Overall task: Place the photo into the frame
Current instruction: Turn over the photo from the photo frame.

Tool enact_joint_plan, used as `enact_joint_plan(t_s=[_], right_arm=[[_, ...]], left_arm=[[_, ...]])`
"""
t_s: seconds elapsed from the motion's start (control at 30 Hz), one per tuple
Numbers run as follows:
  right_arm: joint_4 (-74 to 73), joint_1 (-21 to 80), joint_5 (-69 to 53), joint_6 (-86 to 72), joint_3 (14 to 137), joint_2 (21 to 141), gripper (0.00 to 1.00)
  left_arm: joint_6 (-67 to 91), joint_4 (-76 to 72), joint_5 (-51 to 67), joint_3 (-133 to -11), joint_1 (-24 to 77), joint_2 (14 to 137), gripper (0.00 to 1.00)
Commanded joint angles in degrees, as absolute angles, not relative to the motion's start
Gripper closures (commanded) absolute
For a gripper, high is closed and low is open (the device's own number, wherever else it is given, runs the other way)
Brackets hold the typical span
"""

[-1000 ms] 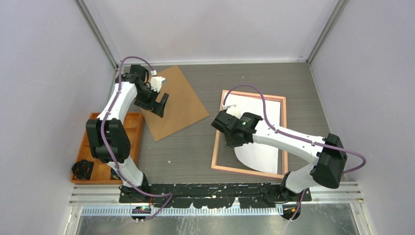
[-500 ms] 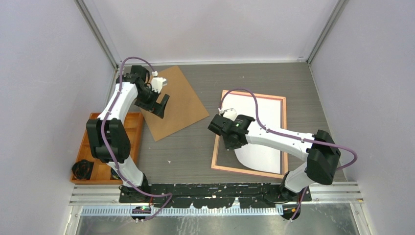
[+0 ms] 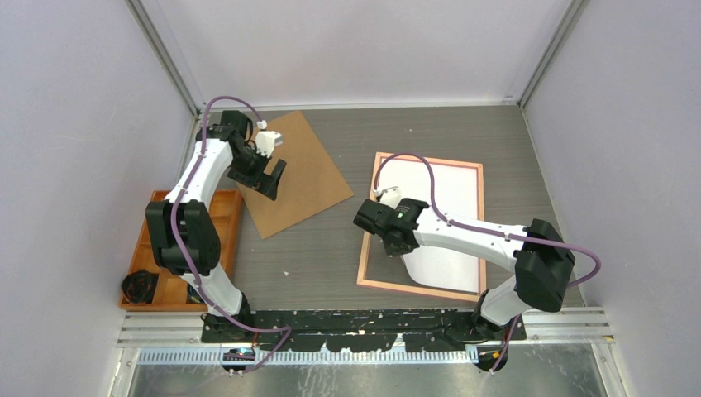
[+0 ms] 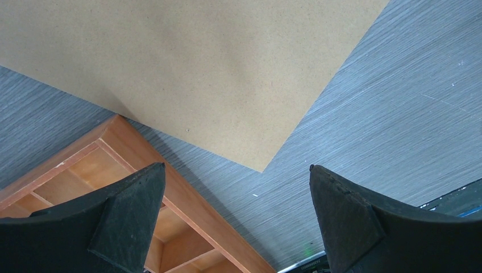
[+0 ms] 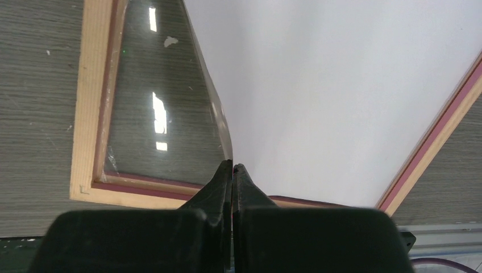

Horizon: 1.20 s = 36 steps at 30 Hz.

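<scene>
The frame [image 3: 370, 248] lies back-up on the right of the table, its light wood border [image 5: 91, 114] showing. The photo [image 3: 438, 207], white back up, rests inside it. Its near-left corner curls upward to my right gripper [image 3: 395, 246]. In the right wrist view that gripper [image 5: 233, 165] is shut on the edge of the photo [image 5: 341, 102], with the sheet bending up from the frame. My left gripper [image 3: 271, 178] hangs open above the table at the far left, with nothing between its fingers [image 4: 136, 205].
A brown backing board [image 3: 298, 174] lies at the far left, its near corner [image 4: 261, 165] just ahead of the left gripper. An orange compartment tray [image 3: 227, 223] sits by the left wall. A clear pane [image 5: 153, 114] reflects light inside the frame.
My right arm has come down a little and turned, and the photo's near edge now lies further into the frame's near right corner. The left arm has not moved.
</scene>
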State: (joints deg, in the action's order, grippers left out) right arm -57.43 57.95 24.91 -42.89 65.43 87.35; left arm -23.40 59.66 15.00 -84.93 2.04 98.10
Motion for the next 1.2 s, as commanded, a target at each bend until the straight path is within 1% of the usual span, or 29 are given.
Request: enact_joint_plan(t_s=[0.0,0.23,0.27,0.33,0.37,0.4,0.43,0.5,0.57,0.67,0.8,0.97,1.07,1.17], right_arm=[[-56.34,58.02,28.40,-45.83,63.51,85.09,0.99],[-53.06,58.02,26.97,-45.33,62.66,85.00,0.99],[-52.48,58.01,26.29,-44.73,62.78,85.19,0.95],[-51.71,58.05,24.71,-43.80,63.26,85.92,0.73],[-51.23,58.04,23.79,-43.30,63.59,86.22,0.64],[-50.53,58.09,22.87,-43.05,63.77,86.46,0.50],[-49.71,58.04,22.06,-42.84,63.80,86.40,0.40],[-47.96,58.06,20.89,-42.64,63.96,86.11,0.22],[-46.02,58.01,19.70,-42.31,63.98,85.36,0.11],[-43.48,58.02,17.36,-41.86,64.05,84.54,0.01],[-41.53,57.80,13.46,-41.04,64.33,83.45,0.00],[-35.33,54.37,8.85,-42.08,63.46,79.56,0.00],[-28.76,48.76,4.59,-42.39,63.82,79.18,0.00],[-22.33,43.54,-0.84,-42.07,66.21,83.13,0.00]], left_arm=[[-24.68,60.60,16.08,-84.72,2.21,96.00,0.00],[-24.96,60.95,16.08,-84.56,2.26,95.73,0.00],[-25.01,60.99,16.13,-84.60,2.28,95.72,0.00],[-25.10,61.08,16.13,-84.67,2.25,95.71,0.00],[-25.13,61.16,16.17,-84.64,2.27,95.71,0.00],[-25.18,61.21,16.17,-84.64,2.24,95.71,0.00],[-25.33,61.30,16.19,-84.69,2.24,95.81,0.00],[-25.53,61.54,16.08,-84.75,2.28,95.95,0.00],[-25.80,61.69,15.89,-84.67,2.28,96.06,0.00],[-26.33,61.96,15.54,-84.60,2.27,96.14,0.00],[-26.54,62.14,14.91,-84.72,2.23,96.20,0.00],[-26.64,61.46,11.63,-85.78,2.22,96.49,0.00],[-27.05,58.72,3.18,-85.79,2.20,97.76,0.00],[-28.79,56.20,-5.74,-85.39,1.78,99.82,0.00]])
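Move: The right fingers hold the bent near-left part of the photo, whose middle is about 7 cm ahead, 8 cm right and 6 cm lower. The frame's near-left corner, where the photo belongs, is roughly 9 cm left of this hand, 8 cm back and 7 cm below. The brown board is about 28 cm left and 17 cm ahead. From the left hand, that frame corner is some 24 cm right, 24 cm back and 11 cm lower. Down by about 1 cm, the right hand first lowers the pinched photo edge, then opens wide to let go and sweeps left about 7 cm towards the frame's left rail. The fingertips swing leftwards by some 30 degrees, and at the end the hand lifts up and forward off the photo. The left hand, still open, starts drifting left late on. ##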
